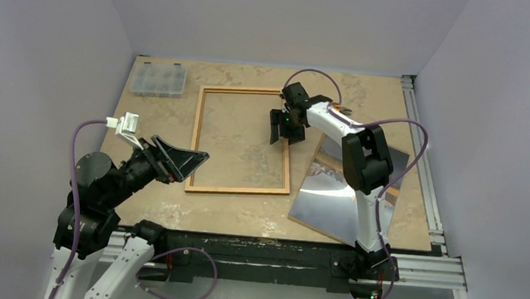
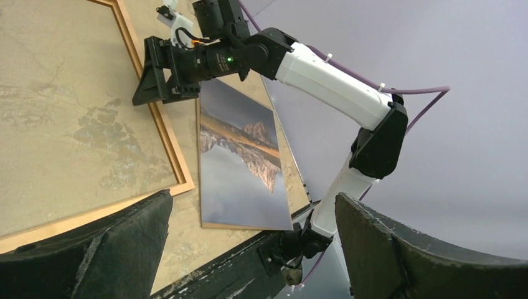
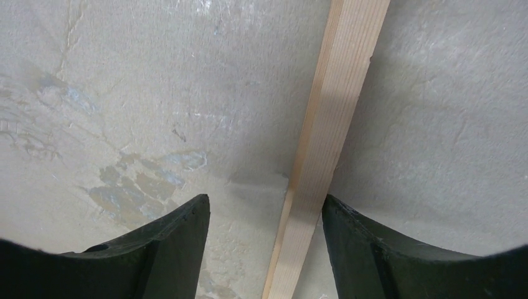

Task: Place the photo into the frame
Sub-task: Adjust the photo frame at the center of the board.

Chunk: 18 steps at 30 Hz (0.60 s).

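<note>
The frame of light orange-brown wood lies flat mid-table, bare tabletop inside it. The photo, a mountain mirrored in a lake, lies face up to its right, partly under my right arm, with a thin brown edge under its near side. My right gripper is open and empty, straddling the frame's right rail just above it. That gripper has one fingertip on each side of the rail. My left gripper is open and empty beside the frame's near-left corner. The left wrist view shows the photo, the frame and the right gripper.
A clear plastic compartment box stands at the far left corner. Aluminium rails run along the table's right edge and a black bar along the near edge. Grey walls enclose the table on three sides.
</note>
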Each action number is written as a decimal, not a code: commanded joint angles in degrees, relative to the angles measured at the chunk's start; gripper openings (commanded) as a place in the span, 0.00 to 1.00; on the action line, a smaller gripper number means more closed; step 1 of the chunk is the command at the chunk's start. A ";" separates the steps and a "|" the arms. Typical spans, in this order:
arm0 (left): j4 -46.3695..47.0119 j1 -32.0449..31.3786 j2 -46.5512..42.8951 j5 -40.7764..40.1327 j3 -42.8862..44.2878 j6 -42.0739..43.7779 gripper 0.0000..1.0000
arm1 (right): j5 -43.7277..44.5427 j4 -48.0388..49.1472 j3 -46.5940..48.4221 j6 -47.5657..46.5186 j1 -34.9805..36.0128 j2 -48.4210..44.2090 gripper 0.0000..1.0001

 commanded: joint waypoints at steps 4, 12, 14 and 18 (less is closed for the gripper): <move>2.81 -0.14 0.34 0.28 -0.18 -1.29 1.00 | 2.73 -2.47 4.38 -1.79 0.00 3.30 0.60; 2.71 -0.14 0.49 0.28 -0.53 -1.61 0.99 | 6.80 -4.18 5.83 -2.73 2.41 4.25 0.31; 2.86 -0.12 0.60 0.37 -0.72 -1.77 0.99 | 6.85 -4.23 5.35 -2.70 3.10 4.04 0.28; 2.71 -0.14 0.49 0.35 -1.04 -1.73 0.99 | 7.76 -4.05 4.31 -2.29 4.19 3.31 0.25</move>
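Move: The frame's right bar runs between the open right fingers, about 1 cm right of their midpoint, 1 cm below it and level with it fore and aft. From that hand the pliers lie some 12 cm ahead and 15 cm right, and the photo's middle about 15 cm back and 19 cm right. From the idle left hand the same stretch of bar is roughly 26 cm ahead, 20 cm right and 33 cm below. The right hand inches 1 cm forward and closes to pinch the frame's right bar, right finger pushing it left. ##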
